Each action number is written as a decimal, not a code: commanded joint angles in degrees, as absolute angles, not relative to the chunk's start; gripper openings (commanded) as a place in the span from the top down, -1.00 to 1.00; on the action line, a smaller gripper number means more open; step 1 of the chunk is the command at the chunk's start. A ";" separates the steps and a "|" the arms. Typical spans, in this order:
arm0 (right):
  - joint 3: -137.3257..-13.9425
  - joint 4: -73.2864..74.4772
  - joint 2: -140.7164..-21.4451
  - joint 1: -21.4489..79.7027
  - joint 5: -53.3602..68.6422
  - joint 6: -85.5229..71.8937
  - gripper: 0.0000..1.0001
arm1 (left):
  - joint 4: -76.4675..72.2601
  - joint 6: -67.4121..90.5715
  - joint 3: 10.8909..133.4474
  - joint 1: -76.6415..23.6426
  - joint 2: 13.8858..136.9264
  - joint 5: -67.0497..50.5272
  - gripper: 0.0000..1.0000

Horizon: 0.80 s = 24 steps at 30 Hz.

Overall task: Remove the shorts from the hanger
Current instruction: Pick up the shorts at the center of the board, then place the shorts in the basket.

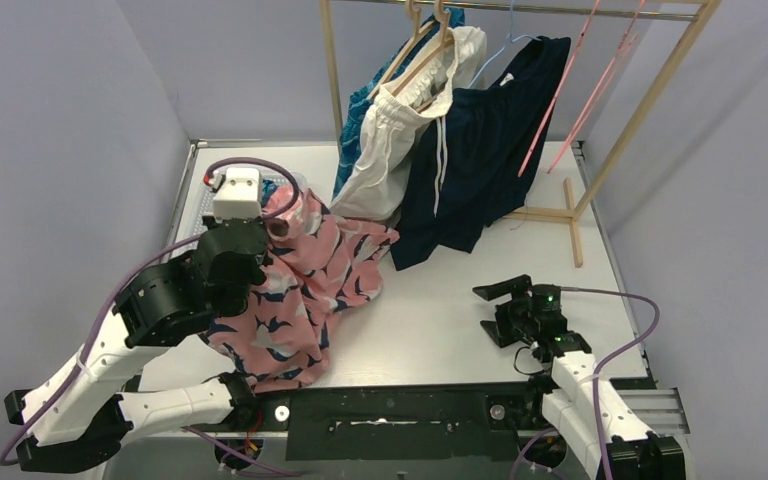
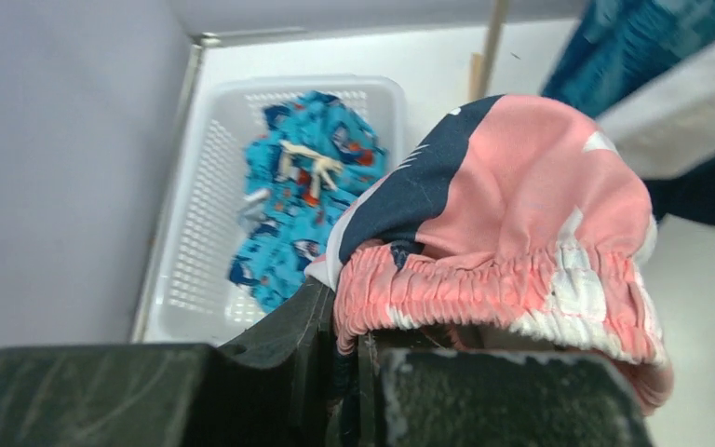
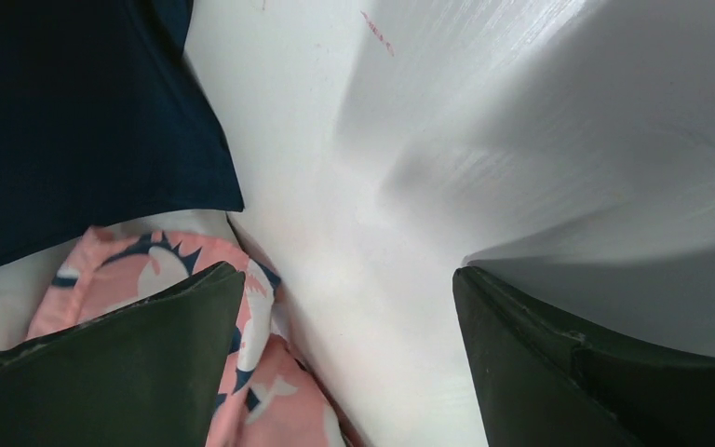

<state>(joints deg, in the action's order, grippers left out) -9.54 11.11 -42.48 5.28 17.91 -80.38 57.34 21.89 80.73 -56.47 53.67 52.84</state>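
My left gripper (image 1: 263, 238) (image 2: 354, 326) is shut on the elastic waistband of the pink-and-navy shorts (image 1: 295, 295) (image 2: 521, 205). It holds them up beside the basket while their legs trail over the table. Teal cartoon-print shorts (image 2: 303, 186) lie inside the white basket (image 2: 195, 214). On wooden hangers (image 1: 422, 48) on the rack hang white drawstring shorts and blue patterned shorts (image 1: 358, 115), and on a light-blue hanger navy shorts. My right gripper (image 1: 490, 310) (image 3: 349, 317) is open and empty, low over the bare table, right of the pink shorts (image 3: 270, 391).
The wooden rack (image 1: 640, 110) stands at the back right, its foot (image 1: 572, 215) on the table. Pink empty hangers (image 1: 560, 110) dangle from its rail. The navy hem (image 3: 84, 121) reaches down to the table near my right gripper. Walls close in on both sides.
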 commanded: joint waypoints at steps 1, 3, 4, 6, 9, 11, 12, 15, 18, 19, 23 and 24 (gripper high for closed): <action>-10.99 7.93 -43.89 5.01 16.92 -80.33 -0.74 | 57.70 16.06 88.56 -56.16 55.33 69.90 1.00; -11.12 7.30 -44.67 5.01 17.08 -80.24 -0.75 | 55.42 11.75 89.54 -56.12 55.63 73.88 1.00; -11.18 6.94 -45.31 5.03 17.24 -80.12 -0.74 | 53.74 9.53 89.64 -56.04 55.52 75.00 1.00; -11.25 6.41 -46.16 5.06 17.54 -80.03 -0.74 | 49.40 4.34 89.40 -55.64 55.31 76.53 1.00; -11.34 5.54 -47.26 5.01 18.27 -79.81 -0.74 | 42.97 -2.91 88.95 -54.80 55.73 76.56 1.00; -11.40 5.14 -47.68 5.01 18.67 -79.73 -0.74 | 39.69 -7.13 87.82 -53.25 56.89 75.75 1.00; -11.49 5.05 -47.84 5.01 18.98 -79.61 -0.74 | 39.19 -7.94 88.00 -51.18 57.78 74.10 1.00; -11.86 5.50 -47.83 5.02 19.55 -78.73 -0.75 | 39.20 -8.28 90.13 -37.22 61.41 59.90 1.00; -11.65 5.79 -47.21 4.93 20.00 -78.69 -0.75 | 41.91 -7.10 95.40 -16.51 67.48 39.97 1.00; -11.58 5.92 -46.81 4.86 20.24 -78.64 -0.75 | 42.30 -6.03 98.21 -12.45 69.30 35.46 1.00; -10.89 6.83 -44.88 4.73 20.17 -78.71 -0.76 | 39.60 -4.31 111.57 -6.96 74.76 28.49 1.00; -10.56 6.85 -44.40 4.58 20.03 -79.00 -0.76 | 40.38 -3.81 116.51 -5.36 77.46 26.49 1.00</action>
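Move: The left hand, already holding the pink shorts by the waistband, has the basket about 18 cm ahead, 9 cm to its left and some 32 cm below; the blue shorts lie in it, about 3 cm right of its middle. The white shorts hang some 24 cm ahead of that hand, 22 cm to its right and 15 cm lower. From the right hand the basket is about 17 cm ahead and 47 cm left, nearly at its height. Keeping its pinch on the pink shorts' waistband, the left hand swings them left and forward towards the space above the basket. It first goes left while rising some 7 cm, then sweeps mainly forward with more left, sinking slightly, for about 16 cm left and 12 cm forward in all. The wrist turns about 30 degrees counter-clockwise and rolls its left side up. ##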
